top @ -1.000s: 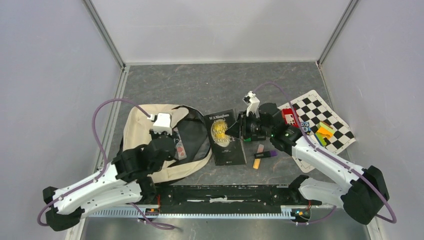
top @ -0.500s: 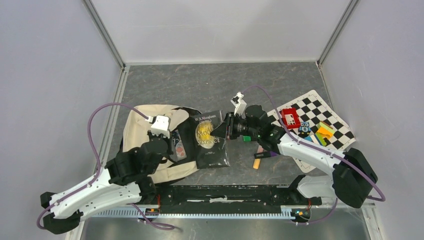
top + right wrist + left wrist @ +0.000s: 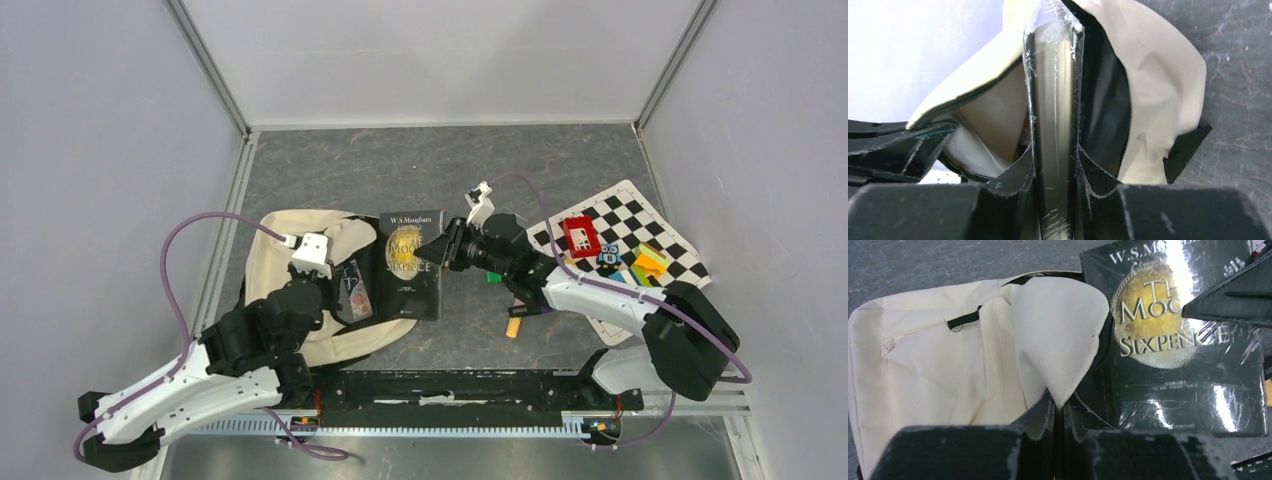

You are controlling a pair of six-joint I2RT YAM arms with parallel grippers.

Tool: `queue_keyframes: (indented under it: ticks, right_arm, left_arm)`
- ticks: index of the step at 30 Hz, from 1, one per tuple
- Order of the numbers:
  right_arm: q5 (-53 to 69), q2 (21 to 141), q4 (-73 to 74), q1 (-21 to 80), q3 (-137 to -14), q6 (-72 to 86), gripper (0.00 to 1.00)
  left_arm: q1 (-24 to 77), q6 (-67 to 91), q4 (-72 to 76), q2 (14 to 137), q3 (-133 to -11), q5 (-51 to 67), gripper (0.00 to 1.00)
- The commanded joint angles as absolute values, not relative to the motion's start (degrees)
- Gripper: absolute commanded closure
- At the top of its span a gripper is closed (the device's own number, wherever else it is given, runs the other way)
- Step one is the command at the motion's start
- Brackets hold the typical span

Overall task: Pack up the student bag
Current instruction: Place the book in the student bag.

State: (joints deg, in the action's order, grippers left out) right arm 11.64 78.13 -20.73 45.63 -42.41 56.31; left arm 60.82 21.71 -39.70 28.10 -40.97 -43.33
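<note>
The student bag (image 3: 268,262) is a cream fabric backpack lying at the left of the table, its dark-lined mouth facing right. My left gripper (image 3: 1060,407) is shut on a cream flap of the bag (image 3: 1055,340) and holds the mouth apart. My right gripper (image 3: 447,246) is shut on the right edge of a black shrink-wrapped book (image 3: 410,268). The book's left edge sits at the bag's mouth. In the right wrist view the book's page edge (image 3: 1053,90) stands between my fingers (image 3: 1013,172), and the bag's opening (image 3: 1158,85) lies just beyond it.
A checkered mat (image 3: 640,215) at the right carries a red box (image 3: 580,235), a small owl figure (image 3: 608,256) and coloured blocks (image 3: 648,264). An orange marker (image 3: 514,326) and a purple one (image 3: 532,309) lie near the right arm. A small printed item (image 3: 352,290) rests inside the bag.
The right gripper has carried the book leftward from the middle of the table to the bag's mouth. The left gripper kept its hold on the flap and shifted slightly.
</note>
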Motion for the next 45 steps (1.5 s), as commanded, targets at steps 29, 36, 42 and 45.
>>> queue_keyframes:
  ticks: [29,36,42,45]
  right_arm:
    - [13.9,91.1,-39.5,53.4,-49.9,67.7,1.00]
    - [8.1,97.9,-31.9,55.8,-57.1,61.8,1.00]
    - [3.5,104.8,-32.5,57.4,-61.3,59.5,1.00]
    - [0.4,108.6,-31.6,58.8,-64.9,55.6,1.00]
  left_arm:
    - [60.8,17.2,-33.9,26.4,-41.8,-41.9,0.98]
    - [60.8,17.1,-33.2,27.5,-41.7,-41.1,0.97]
    - [60.8,17.0,-32.6,29.0,-41.6,-40.1,0.97]
    - [60.8,17.0,-31.5,29.4,-41.2,-39.3,0.97]
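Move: The right hand holds the book by its right edge; the bag's open mouth, where the book is going, is centred roughly 10 cm to this hand's left, 5 cm back and 10 cm below. A book already packed lies in it, about 13 cm left, 7 cm back and 13 cm down. The green highlighter is on the table some 13 cm right and 5 cm back. From the left hand, pinching the bag's pale flap, the mouth is about 5 cm right, 3 cm back and 12 cm down. Still pinching the book by its edge, the right hand first drops and draws back, about 5 cm each, then pushes left towards and into the bag's mouth, rising briefly on the way before sinking again and easing forward; in all it ends some 12 cm farther left and 6 cm lower. The left hand stays in place and keeps its pinch on the flap. ##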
